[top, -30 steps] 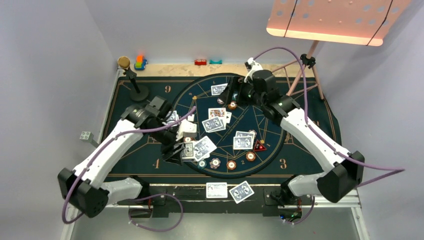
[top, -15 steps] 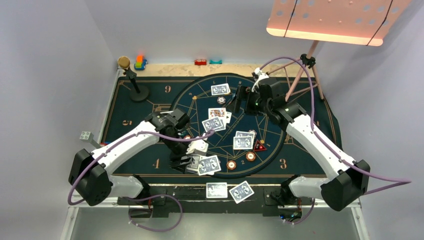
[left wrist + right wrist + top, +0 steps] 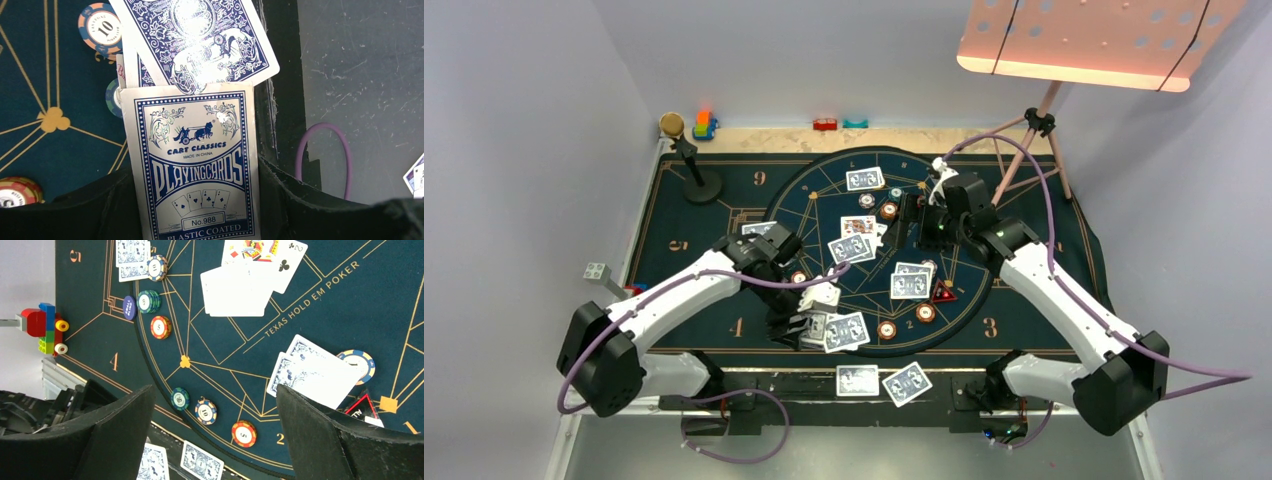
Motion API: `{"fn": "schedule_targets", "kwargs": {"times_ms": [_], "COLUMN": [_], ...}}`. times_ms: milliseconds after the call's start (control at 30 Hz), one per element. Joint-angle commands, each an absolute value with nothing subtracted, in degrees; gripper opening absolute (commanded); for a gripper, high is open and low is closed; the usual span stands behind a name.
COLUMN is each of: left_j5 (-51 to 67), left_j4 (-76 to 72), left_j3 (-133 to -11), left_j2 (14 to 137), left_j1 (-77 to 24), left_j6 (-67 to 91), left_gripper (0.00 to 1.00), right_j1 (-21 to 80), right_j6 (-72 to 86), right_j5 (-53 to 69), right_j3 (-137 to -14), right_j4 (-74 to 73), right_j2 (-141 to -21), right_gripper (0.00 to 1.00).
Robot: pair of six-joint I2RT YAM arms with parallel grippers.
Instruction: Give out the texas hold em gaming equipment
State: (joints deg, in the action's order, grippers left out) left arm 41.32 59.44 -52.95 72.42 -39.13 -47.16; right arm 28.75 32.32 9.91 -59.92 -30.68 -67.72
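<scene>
My left gripper (image 3: 809,325) is shut on a blue-and-white playing-card pack (image 3: 192,165) near the mat's near edge. A blue-backed card (image 3: 200,40) lies slanted over the pack's far end. My right gripper (image 3: 906,222) hangs open over the mat's middle, nothing between its fingers (image 3: 125,425). Below it lie a teal chip (image 3: 179,398), a blue-white chip (image 3: 205,410) and an orange chip (image 3: 244,433). Card pairs rest at the far side (image 3: 864,179), centre (image 3: 851,248) and right (image 3: 911,281). Two cards (image 3: 857,380) lie off the mat in front. The red triangular marker (image 3: 942,292) sits right of centre.
A black stand with a cork top (image 3: 686,155) rises at the far left, toy blocks (image 3: 704,125) beside it. More blocks (image 3: 825,124) line the far edge. A tripod (image 3: 1034,125) carries a pink panel at the far right. Purple cables loop off both arms.
My left gripper has carried the pack toward the near edge. My right gripper has drawn back from the far side toward the centre and opened slightly wider.
</scene>
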Motion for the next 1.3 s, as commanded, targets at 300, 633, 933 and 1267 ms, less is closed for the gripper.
{"fn": "schedule_targets", "kwargs": {"times_ms": [300,633,933,1267], "left_j5": [40.28,33.55,33.02,30.00], "left_j4": [53.04,48.77,48.56,61.15], "left_j3": [-49.08,-48.01,-46.48,-61.11], "left_j2": [78.02,83.53,78.21,67.16], "left_j1": [-45.30,-48.98,-49.13,-41.44], "left_j6": [-50.36,-48.50,-46.59,-36.63], "left_gripper": [0.36,0.53,1.00,1.00], "right_j1": [28.74,28.64,28.59,28.57], "right_j6": [33.16,33.90,33.80,32.21], "right_j5": [8.55,8.55,8.09,5.87], "right_j3": [-65.47,-65.79,-66.61,-71.08], "right_j4": [-33.55,-32.91,-33.62,-35.55], "right_j2": [-66.74,-66.59,-66.56,-67.52], "right_gripper": [0.95,0.96,0.98,0.98]}}
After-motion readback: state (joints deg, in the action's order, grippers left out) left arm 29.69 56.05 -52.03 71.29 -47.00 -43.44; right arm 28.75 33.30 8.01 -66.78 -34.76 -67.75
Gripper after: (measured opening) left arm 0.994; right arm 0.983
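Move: At the mat's near edge, the spot the left hand takes the held card box and its loose cards to is about 3 cm back, 3 cm right and some 8 cm below it. The teal chip stack is about 3 cm ahead and 7 cm right, the blue-and-white chip stack 3 cm ahead and 13 cm right, and the flat card on the ledge 8 cm back and 13 cm right. From the right hand, that spot is roughly 21 cm back, 18 cm left and 18 cm down. Lowering the card box with its loose cards about 7 cm, drifting slightly back and turning some 15 degrees, the left hand brings them down at the mat's near edge. There its fingers open wide and let go, and it rises about 5 cm, easing a little forward. The open, empty right hand rises some 3 cm. ##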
